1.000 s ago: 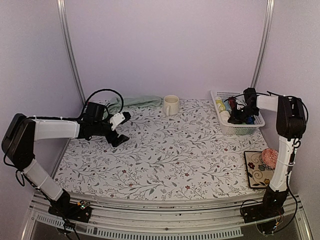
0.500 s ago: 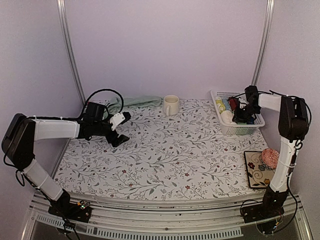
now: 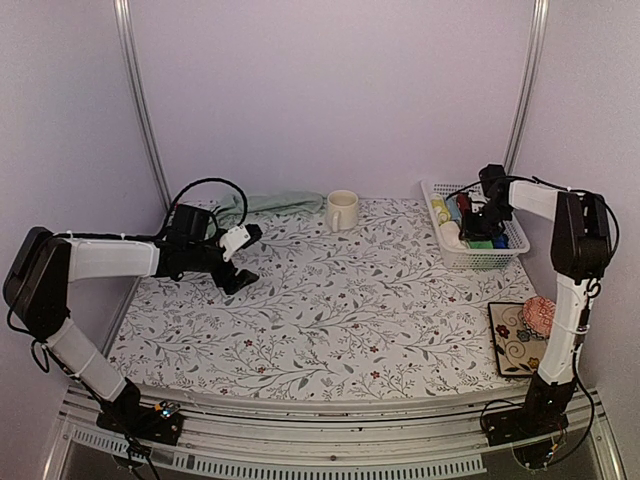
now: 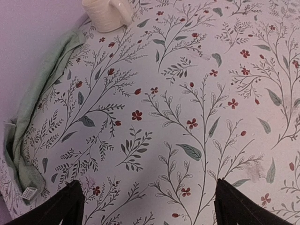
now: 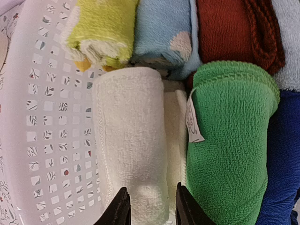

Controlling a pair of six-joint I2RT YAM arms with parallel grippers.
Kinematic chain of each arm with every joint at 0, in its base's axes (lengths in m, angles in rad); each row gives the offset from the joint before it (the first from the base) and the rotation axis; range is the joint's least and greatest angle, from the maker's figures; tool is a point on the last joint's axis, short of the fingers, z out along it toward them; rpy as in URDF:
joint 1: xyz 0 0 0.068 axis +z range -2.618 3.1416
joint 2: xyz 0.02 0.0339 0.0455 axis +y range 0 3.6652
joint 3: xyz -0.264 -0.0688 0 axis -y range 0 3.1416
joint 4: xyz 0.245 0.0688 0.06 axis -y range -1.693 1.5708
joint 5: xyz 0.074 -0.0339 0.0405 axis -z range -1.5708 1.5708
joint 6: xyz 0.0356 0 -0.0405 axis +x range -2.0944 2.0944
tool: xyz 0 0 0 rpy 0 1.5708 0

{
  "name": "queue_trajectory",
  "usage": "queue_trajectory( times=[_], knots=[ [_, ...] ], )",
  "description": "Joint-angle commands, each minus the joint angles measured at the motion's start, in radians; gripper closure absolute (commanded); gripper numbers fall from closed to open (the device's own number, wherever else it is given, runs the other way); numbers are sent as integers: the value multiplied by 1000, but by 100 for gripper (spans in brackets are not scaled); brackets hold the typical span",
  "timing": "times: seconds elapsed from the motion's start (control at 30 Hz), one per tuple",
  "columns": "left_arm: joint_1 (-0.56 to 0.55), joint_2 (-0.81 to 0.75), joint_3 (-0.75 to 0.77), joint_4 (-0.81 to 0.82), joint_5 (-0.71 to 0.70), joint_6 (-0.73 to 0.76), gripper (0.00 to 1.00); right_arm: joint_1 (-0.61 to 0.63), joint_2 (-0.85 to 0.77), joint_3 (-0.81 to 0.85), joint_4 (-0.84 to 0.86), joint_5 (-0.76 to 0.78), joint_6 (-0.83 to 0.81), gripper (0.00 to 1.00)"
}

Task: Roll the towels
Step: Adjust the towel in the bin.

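Observation:
A pale sage green towel (image 3: 270, 204) lies loose and bunched along the back left edge of the table; in the left wrist view the same towel (image 4: 33, 108) runs down the left side. My left gripper (image 3: 245, 258) hovers over the floral tablecloth to the right of it, open and empty (image 4: 152, 211). A cream towel (image 5: 131, 140) lies rolled in the white basket (image 5: 42, 117), seen as a pale roll (image 3: 451, 233) from above. My right gripper (image 3: 478, 228) is down in the basket, its jaws (image 5: 149, 211) parted on either side of that roll's near end.
The basket (image 3: 480, 258) at the back right also holds rolled cloths: yellow-green (image 5: 101, 28), light blue (image 5: 161, 30), dark red (image 5: 225, 30), bright green (image 5: 229, 140) and dark blue (image 5: 281, 159). A cream mug (image 3: 342, 210) stands at the back middle. A patterned tile (image 3: 518, 338) lies front right.
The right gripper's jaws have come apart around the cream roll, and its wrist has shifted slightly left over the basket. The left arm has stayed still.

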Motion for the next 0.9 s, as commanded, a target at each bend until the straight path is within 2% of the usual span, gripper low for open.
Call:
queue_trajectory(
  times=[0.0, 0.23, 0.4, 0.47, 0.5, 0.53, 0.8, 0.87],
  knots=[
    [-6, 8, 24, -3, 4, 5, 3, 31, -11, 87, -53, 55, -12, 65],
    [-6, 9, 31, -5, -10, 6, 3, 47, -26, 177, -122, 124, -23, 58],
    [9, 27, 87, -29, -34, -8, 3, 93, -93, 153, -108, 160, -63, 34],
    [22, 56, 151, -59, -60, -11, 3, 131, -149, 118, -82, 183, -83, 19],
    [29, 77, 187, -73, -79, -12, 3, 154, -182, 98, -67, 199, -87, 5],
    [37, 98, 225, -84, -96, -15, 3, 175, -213, 75, -50, 213, -95, 0],
    [162, 446, 698, -238, -161, -64, 3, 395, -444, -138, 179, 258, -61, 1],
    [202, 540, 818, -287, -164, -78, 3, 434, -489, -216, 248, 177, -56, 1]
  ],
)
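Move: From the left hand the middle of the mint towel lies about 30 cm ahead, 2 cm left and 10 cm below; the mug is some 28 cm ahead and 22 cm right. From the right hand, poised in the bin, that towel is about 60 cm left, 19 cm ahead and 7 cm below. Closest to the right hand are the white roll, 3 cm ahead, 3 cm left, and the green roll, 3 cm ahead, 4 cm right, both some 5 cm below. The right hand comes away from over the white roll, first rising with a slight forward drift, then sweeping up and left and somewhat back out of the bin, about 18 cm up and 13 cm left. Its fingers spread from a third to wide open as it tips up some 25 degrees. The left hand, still open, sets off a little later, forward about 16 cm and 6 cm up towards the mint towel, turning slightly counter-clockwise. ##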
